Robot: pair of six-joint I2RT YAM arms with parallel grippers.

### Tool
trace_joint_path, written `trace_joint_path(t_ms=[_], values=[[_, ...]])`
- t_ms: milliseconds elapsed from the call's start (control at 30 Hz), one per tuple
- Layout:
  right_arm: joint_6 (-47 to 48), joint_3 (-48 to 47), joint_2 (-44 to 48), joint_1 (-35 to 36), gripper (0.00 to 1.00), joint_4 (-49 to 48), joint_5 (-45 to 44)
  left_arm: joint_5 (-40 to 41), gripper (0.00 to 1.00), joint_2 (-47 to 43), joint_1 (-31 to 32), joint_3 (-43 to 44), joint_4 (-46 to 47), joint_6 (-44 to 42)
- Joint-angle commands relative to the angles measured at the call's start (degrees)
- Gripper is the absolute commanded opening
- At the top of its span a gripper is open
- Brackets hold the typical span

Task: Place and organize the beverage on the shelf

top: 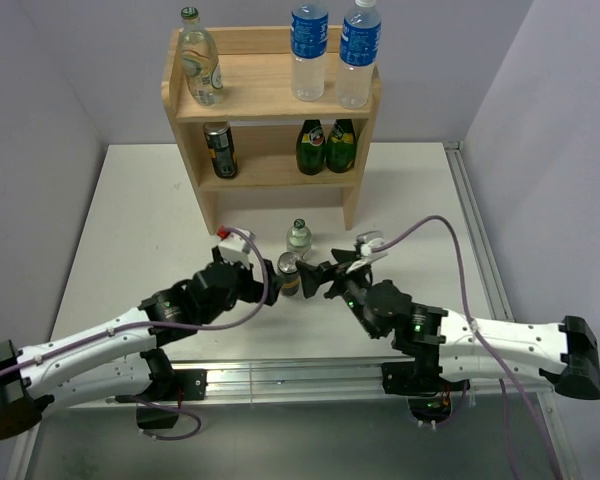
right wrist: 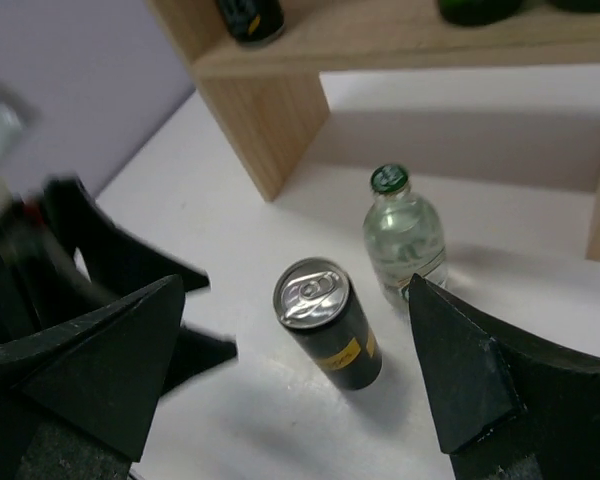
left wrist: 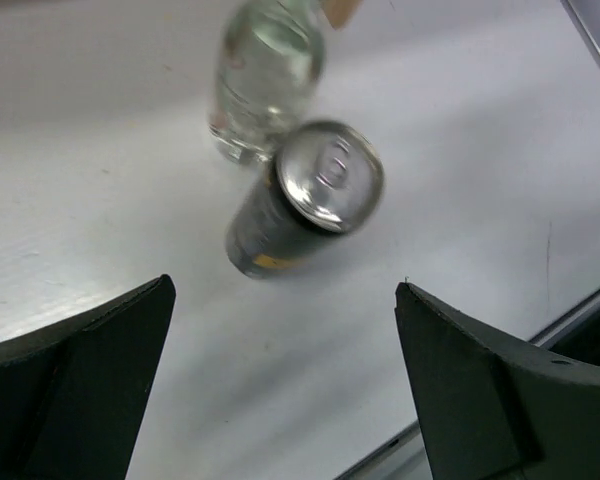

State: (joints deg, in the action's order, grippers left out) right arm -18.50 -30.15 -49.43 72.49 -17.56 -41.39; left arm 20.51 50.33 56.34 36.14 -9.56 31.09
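Observation:
A dark can with a silver top stands upright on the white table in front of the shelf. A clear glass green-capped bottle stands just behind it. My left gripper is open just left of the can, and my right gripper is open just right of it. In the left wrist view the can and bottle lie beyond the open left gripper. In the right wrist view the can shows between the wide fingers of the right gripper, with the bottle by the right fingertip.
The shelf's top tier holds a clear glass bottle at left and two blue-labelled water bottles at right. Its lower tier holds a dark can and two dark green bottles. A metal rail runs along the near table edge.

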Motion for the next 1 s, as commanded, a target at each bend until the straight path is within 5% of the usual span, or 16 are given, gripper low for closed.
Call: trace_joint_path(t_ms=[0, 400, 967], values=[[2.0, -1.8, 6.0, 0.3, 1.0, 4.5, -6.5, 7.0, 0.99, 1.9, 6.3, -1.6, 8.7, 2.7], [1.5, 1.3, 12.4, -0.2, 1.0, 9.6, -9.6, 11.7, 0.99, 14.4, 11.2, -7.8, 28.7, 2.5], [0.9, 4.0, 17.6, -0.9, 1.0, 12.0, -9.7, 19.9, 0.97, 36.4, 9.8, -10.7, 56.7, -3.2]])
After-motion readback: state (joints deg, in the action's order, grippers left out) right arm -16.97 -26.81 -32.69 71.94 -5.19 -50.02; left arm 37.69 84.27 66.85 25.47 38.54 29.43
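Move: The upright black can on the table is about 5 cm ahead of the left hand, 9 cm to its right and 11 cm lower. The green-capped glass bottle stands roughly 9 cm beyond the can and 3 cm farther right. From the right hand, the can lies some 7 cm ahead, 9 cm to the left and 17 cm below. Towards the can goes the left hand, fingers wide open: about 10 cm down and 7 cm right, easing back a little at first, then forward as it sinks, the fingers tipping nearly 10 degrees further down until they flank the can. The right hand, also open, clears away some 7 cm to the right, turning about 10 degrees clockwise. ##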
